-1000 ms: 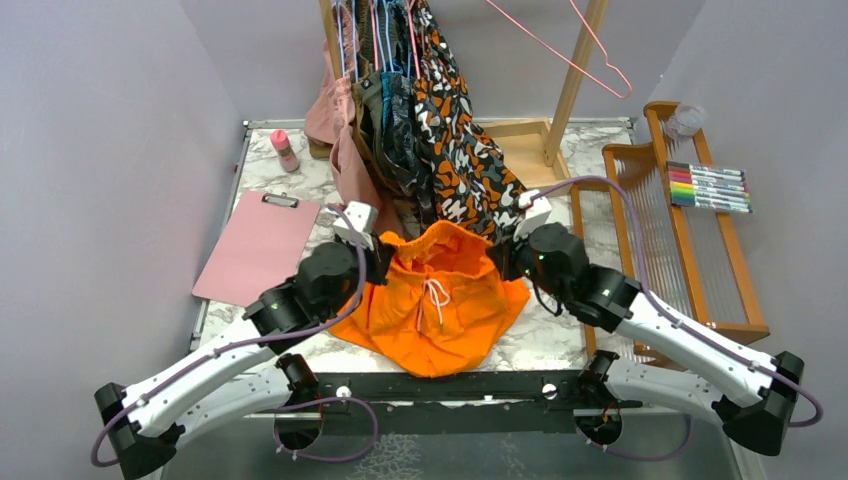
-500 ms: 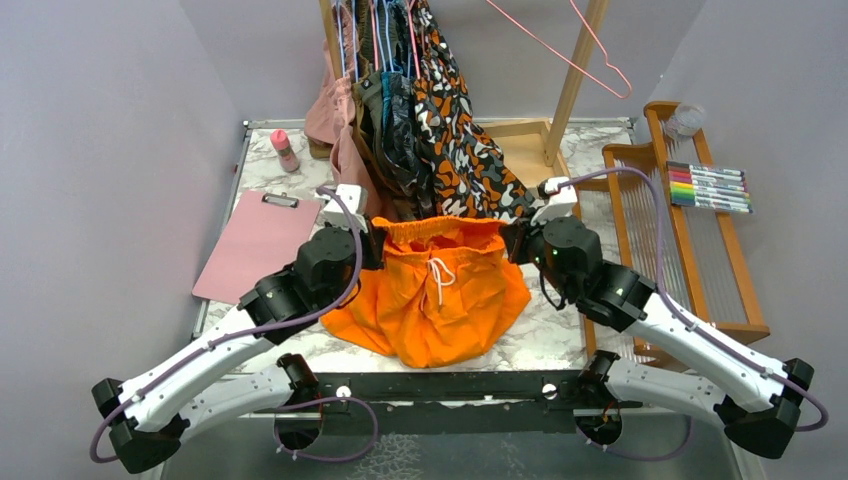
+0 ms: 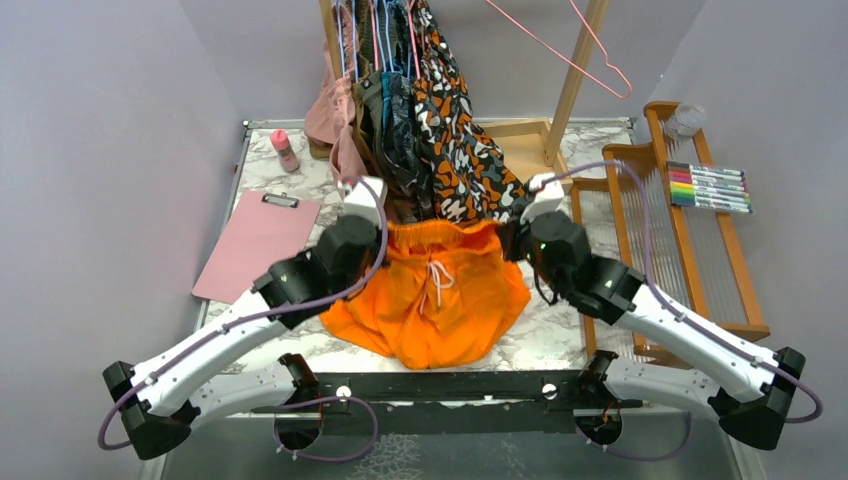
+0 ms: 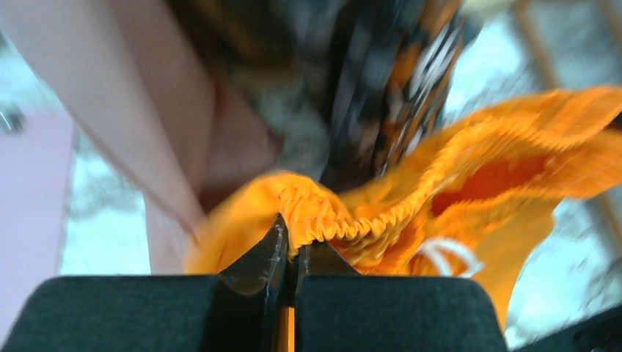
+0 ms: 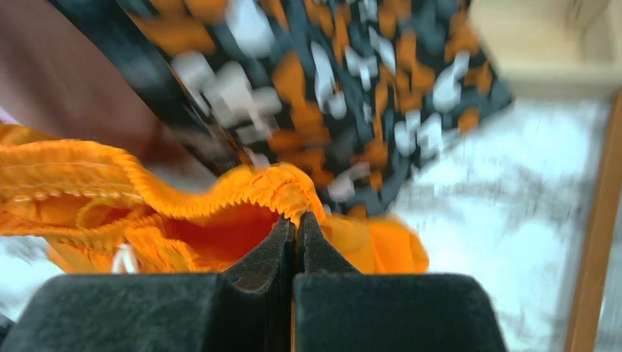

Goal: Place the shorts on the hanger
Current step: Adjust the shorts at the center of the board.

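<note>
The bright orange shorts hang between my two arms, waistband stretched across at the top, white drawstring dangling, legs resting on the marble table. My left gripper is shut on the waistband's left end; the left wrist view shows the gathered elastic pinched at the tips of my left gripper. My right gripper is shut on the right end, where the orange shorts' waistband sits pinched in my right gripper. The pink hanger hangs on the wooden rack at the top right, away from both grippers.
Blotch-patterned, dark and dusty pink garments hang from the rack just behind the shorts. A pink clipboard lies at left, a small pink bottle behind it. A wooden rack with several markers stands at right.
Both arms have lifted the waistband up and back towards the hanging clothes and stretched it wider. The left arm has swung further right over the last half second.
</note>
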Tool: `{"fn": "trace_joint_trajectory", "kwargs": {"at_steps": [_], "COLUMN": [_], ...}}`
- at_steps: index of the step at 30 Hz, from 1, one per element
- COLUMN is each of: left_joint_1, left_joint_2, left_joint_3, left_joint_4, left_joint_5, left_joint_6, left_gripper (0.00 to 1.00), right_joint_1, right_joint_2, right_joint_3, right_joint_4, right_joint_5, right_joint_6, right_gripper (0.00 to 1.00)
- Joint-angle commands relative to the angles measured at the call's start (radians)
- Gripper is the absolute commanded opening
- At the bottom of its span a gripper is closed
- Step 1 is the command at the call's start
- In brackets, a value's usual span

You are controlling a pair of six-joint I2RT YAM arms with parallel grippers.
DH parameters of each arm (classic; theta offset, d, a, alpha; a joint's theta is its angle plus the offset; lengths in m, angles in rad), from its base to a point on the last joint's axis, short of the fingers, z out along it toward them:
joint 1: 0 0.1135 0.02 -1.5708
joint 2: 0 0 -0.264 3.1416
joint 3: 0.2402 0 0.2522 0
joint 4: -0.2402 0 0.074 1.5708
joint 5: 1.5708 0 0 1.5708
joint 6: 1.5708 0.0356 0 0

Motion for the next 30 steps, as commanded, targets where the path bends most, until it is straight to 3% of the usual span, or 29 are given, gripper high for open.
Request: {"fn": "trace_joint_trajectory", "kwargs": {"at_steps": [1,3,5,13,18,30], "left_joint_1": [0.009,0.01,0.01,0.01,0.011,0.011], "left_joint_2": [0.105,0.132,0.121,-0.109,-0.142,0.001], "left_joint_3": [0.44,0.557,0.557,-0.024,-0.246,-0.271], "left_joint_4": [0.057,0.06,0.062,0.069,0.099,0.144], "left_joint_5": [-0.098,-0.07,-0.035,0.013,0.032,0.018], "left_joint_6": [0.252,0.287,0.272,-0.039,-0.217,-0.241], "left_gripper": [0.0,0.0,0.0,0.0,0.0,0.0], "right_joint_1": [-0.003,-0.003,-0.003,-0.003,-0.003,-0.003], "right_joint_2": [0.017,0.009,0.002,-0.096,-0.088,0.041], "right_joint_3": [0.311,0.35,0.336,-0.041,-0.165,-0.195], "right_joint_4": [0.101,0.151,0.142,0.096,0.074,0.049], "right_joint_5": [0.067,0.025,-0.003,-0.005,-0.005,-0.044], "right_joint_6": [-0.221,-0.27,-0.246,-0.013,0.105,0.195], "right_gripper": [0.01,0.01,0.01,0.01,0.01,0.01]}}
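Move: Both hands already hold the shorts' waistband by its ends, some 15 cm above the board. The centre spot where the shorts are to lie is about 10 cm right and 3 cm back of the left hand, and about 14 cm left and 4 cm back of the right hand. The camouflage trousers' lower end hangs some 10 cm ahead and 6 cm left of the right hand. The pink clipboard lies about 9 cm ahead and 27 cm left of the left hand. Both grippers keep their pinch on the waistband's ends and shake the shorts together: a quick swing up of about 20 cm with the fingers tipping upward, then straight back down past where they began. They ease out low over the board, the left some 8 cm and the right 6 cm lower than at first, fingers tipped slightly more downward. ##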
